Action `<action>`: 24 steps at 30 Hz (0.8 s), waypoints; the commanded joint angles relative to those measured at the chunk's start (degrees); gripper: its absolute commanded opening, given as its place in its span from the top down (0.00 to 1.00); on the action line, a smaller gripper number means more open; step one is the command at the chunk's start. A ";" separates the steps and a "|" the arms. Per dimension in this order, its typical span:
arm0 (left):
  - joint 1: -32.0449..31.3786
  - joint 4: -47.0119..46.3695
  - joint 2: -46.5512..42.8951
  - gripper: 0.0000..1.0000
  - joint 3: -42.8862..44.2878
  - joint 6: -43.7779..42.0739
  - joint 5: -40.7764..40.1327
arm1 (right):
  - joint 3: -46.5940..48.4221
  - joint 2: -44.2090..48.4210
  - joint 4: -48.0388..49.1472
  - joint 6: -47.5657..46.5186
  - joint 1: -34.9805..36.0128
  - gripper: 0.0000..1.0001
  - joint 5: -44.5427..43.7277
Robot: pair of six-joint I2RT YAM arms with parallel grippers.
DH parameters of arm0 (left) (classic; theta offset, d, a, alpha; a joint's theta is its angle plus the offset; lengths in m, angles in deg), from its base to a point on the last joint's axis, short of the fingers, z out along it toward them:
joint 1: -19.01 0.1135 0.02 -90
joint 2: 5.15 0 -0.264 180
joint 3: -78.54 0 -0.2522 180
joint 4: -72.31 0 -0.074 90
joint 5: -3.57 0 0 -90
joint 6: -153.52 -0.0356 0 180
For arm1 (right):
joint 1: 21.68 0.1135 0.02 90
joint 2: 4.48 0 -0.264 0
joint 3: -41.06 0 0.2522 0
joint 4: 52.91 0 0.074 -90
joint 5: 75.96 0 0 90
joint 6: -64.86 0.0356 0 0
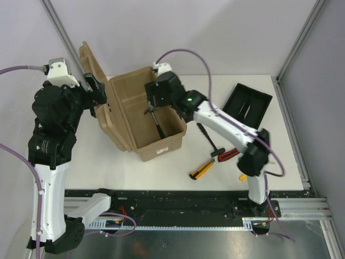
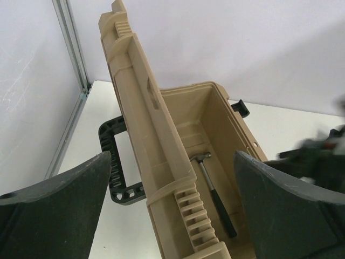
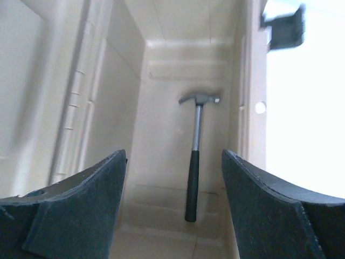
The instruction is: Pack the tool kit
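The tool kit (image 1: pixel 161 147), a tan ribbed box, stands open on the table with its lid (image 1: pixel 92 60) raised to the left. A hammer (image 1: pixel 158 123) with a steel head and black grip lies on the box floor. My right gripper (image 1: pixel 153 103) hangs over the box's inside, open and holding nothing. In the right wrist view the hammer (image 3: pixel 195 145) lies below, between the spread fingers of that gripper (image 3: pixel 173 156). My left gripper (image 2: pixel 171 159) is open at the lid (image 2: pixel 143 118), whose edge runs between its fingers. The hammer (image 2: pixel 213 183) shows there too.
On the table right of the box lie a second black-handled hammer (image 1: pixel 207 137), a yellow utility knife (image 1: pixel 202 169) and a red-handled screwdriver (image 1: pixel 229 155). A black tray (image 1: pixel 248 102) sits at the back right. The box's black handle (image 2: pixel 110 156) sticks out behind the lid.
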 commanded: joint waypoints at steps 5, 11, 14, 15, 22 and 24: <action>-0.34 -1.65 -0.48 0.02 1.03 0.60 -0.01 | -22.98 23.29 7.16 1.88 -8.90 0.23 -1.12; -0.33 -1.70 0.06 0.01 1.58 -0.43 -0.99 | -39.69 33.10 2.94 7.52 -20.23 0.23 2.32; -0.28 -1.69 0.08 0.01 1.36 -1.02 -2.46 | -44.05 33.90 0.47 7.94 -22.41 0.24 2.71; -0.29 -1.72 0.07 0.01 1.27 -1.03 -2.62 | -45.29 33.64 -0.06 8.15 -22.81 0.24 2.74; -0.30 -1.79 0.04 0.01 0.99 -0.65 -2.37 | -52.30 28.05 -1.38 7.99 -23.87 0.29 4.99; -0.30 -1.82 -0.05 0.01 0.78 -0.50 -2.30 | -54.26 25.90 0.07 6.90 -23.88 0.33 6.51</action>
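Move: The black mallet lies about 24 cm to the right of the right hand, some 3 cm back and 23 cm lower. The hammer lies in the toolbox almost beneath this hand, some 4 cm ahead and 21 cm down. From the mallet, the red knife is some 10 cm right and 8 cm nearer, the yellow cutter 15 cm nearer and 3 cm left. From the left hand, the mallet is roughly 42 cm right, 9 cm ahead and 43 cm below. Rightward in a quick arc, the right hand climbs roughly 10 cm more above the toolbox, swings over its right wall and sinks towards the black mallet, ending about 27 cm to the right and 13 cm lower overall, a little farther back. The wrist turns clockwise some 25 degrees and tips its fingers down about 20; they stay open and touch nothing yet. ##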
